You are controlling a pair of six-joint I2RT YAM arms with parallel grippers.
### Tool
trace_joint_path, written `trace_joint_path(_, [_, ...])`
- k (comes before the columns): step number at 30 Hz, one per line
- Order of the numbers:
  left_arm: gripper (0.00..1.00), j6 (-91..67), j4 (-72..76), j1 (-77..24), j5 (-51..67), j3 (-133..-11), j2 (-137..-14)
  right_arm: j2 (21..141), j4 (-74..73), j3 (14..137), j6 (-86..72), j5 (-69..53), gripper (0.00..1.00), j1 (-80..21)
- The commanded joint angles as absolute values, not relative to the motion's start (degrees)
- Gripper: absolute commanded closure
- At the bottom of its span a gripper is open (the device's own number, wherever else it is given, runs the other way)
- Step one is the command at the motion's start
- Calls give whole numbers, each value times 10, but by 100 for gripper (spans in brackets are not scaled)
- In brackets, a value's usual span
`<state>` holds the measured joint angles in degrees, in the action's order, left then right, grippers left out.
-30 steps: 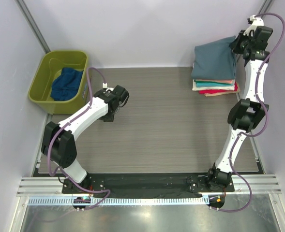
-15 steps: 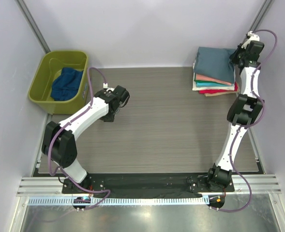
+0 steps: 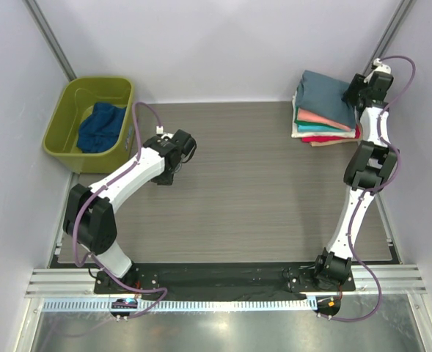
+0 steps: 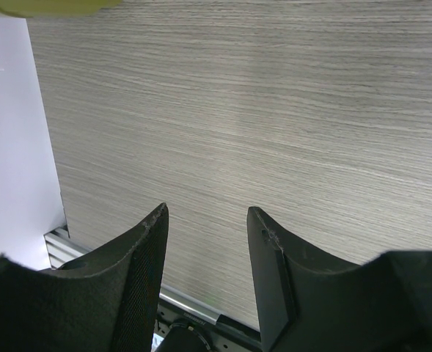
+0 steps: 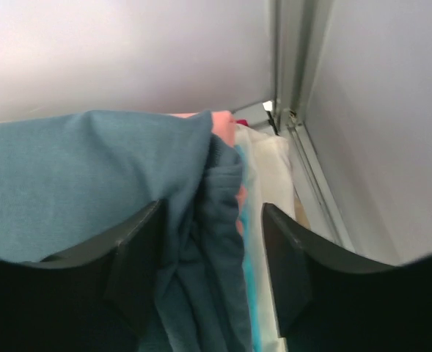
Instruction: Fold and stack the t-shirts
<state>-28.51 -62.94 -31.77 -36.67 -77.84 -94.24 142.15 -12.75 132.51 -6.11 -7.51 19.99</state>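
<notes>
A stack of folded t-shirts sits at the table's back right. The dusty grey-blue shirt (image 3: 324, 95) lies on top, over the salmon pink (image 3: 317, 118), white (image 3: 302, 132) and red (image 3: 327, 138) ones. My right gripper (image 3: 353, 91) is at the stack's right edge, open. In the right wrist view its jaws (image 5: 212, 209) straddle the bunched edge of the grey-blue shirt (image 5: 91, 169) without pinching it; a teal layer (image 5: 254, 293) and the white shirt (image 5: 271, 169) show beside it. A dark navy shirt (image 3: 102, 126) lies crumpled in the tub. My left gripper (image 3: 173, 167) (image 4: 207, 216) hangs open over bare table, holding nothing.
The olive-green tub (image 3: 60, 125) stands at the back left, against the wall. A metal corner post (image 5: 289, 88) and the side wall run close behind the stack. The aluminium rail (image 3: 223, 282) runs along the near edge by the arm bases.
The right gripper has come down with the grey-blue shirt, laid it onto the stack, and opened its jaws. The left arm has not moved.
</notes>
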Motion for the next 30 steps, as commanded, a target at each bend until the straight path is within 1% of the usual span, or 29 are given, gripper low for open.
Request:
trace_joint_path(1, [51, -296, -632, -319, -381, -781, -927, 1376, -104, 1310, -64, -33, 35, 201])
trace_joint_path(2, [51, -296, -632, -320, -381, -781, -926, 1369, -104, 1305, -68, -18, 28, 201])
trace_joint_path(4, [51, -295, -630, -320, -380, -780, -921, 1344, -103, 1277, -78, -3, 23, 202])
trace_joint_path(5, [51, -295, -630, -320, -380, -780, -918, 1334, -102, 1265, -83, 18, 21, 203])
trace_joint_path(12, [51, -293, -627, -320, -371, -781, -904, 1255, -100, 1171, -133, 60, 9, 206])
trace_joint_path(13, [51, -292, -627, -320, -369, -780, -900, 1241, -104, 1165, -147, 64, 4, 206])
trace_joint_path(15, [51, -291, -627, -320, -367, -781, -896, 1226, -119, 1148, -156, 68, 0, 206])
trace_joint_path(23, [51, -287, -621, -320, -352, -781, -876, 1120, -156, 1044, -211, 138, 0, 206])
trace_joint_path(28, [51, -287, -621, -320, -352, -782, -868, 1035, -161, 969, -251, 111, 0, 206])
trace_joint_path(30, [51, -287, -620, -320, -353, -783, -863, 1008, -161, 932, -273, 71, 1, 206])
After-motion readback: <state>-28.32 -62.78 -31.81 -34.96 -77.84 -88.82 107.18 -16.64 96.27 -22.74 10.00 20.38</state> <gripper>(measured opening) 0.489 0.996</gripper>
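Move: The blue-grey t-shirt on top of the stack has its middle about 11 cm left of the right hand, 4 cm back and 4 cm below, its right edge just left of the midpoint between the fingers. The shirts under it lie about 11 cm left, 6 cm back and 9 cm below. From the left hand the blue-grey t-shirt is about 30 cm ahead and 50 cm right, nearly level in height. Opening fully, the right hand draws back about 15 cm from the blue-grey t-shirt, rising, turning some 25° clockwise. ##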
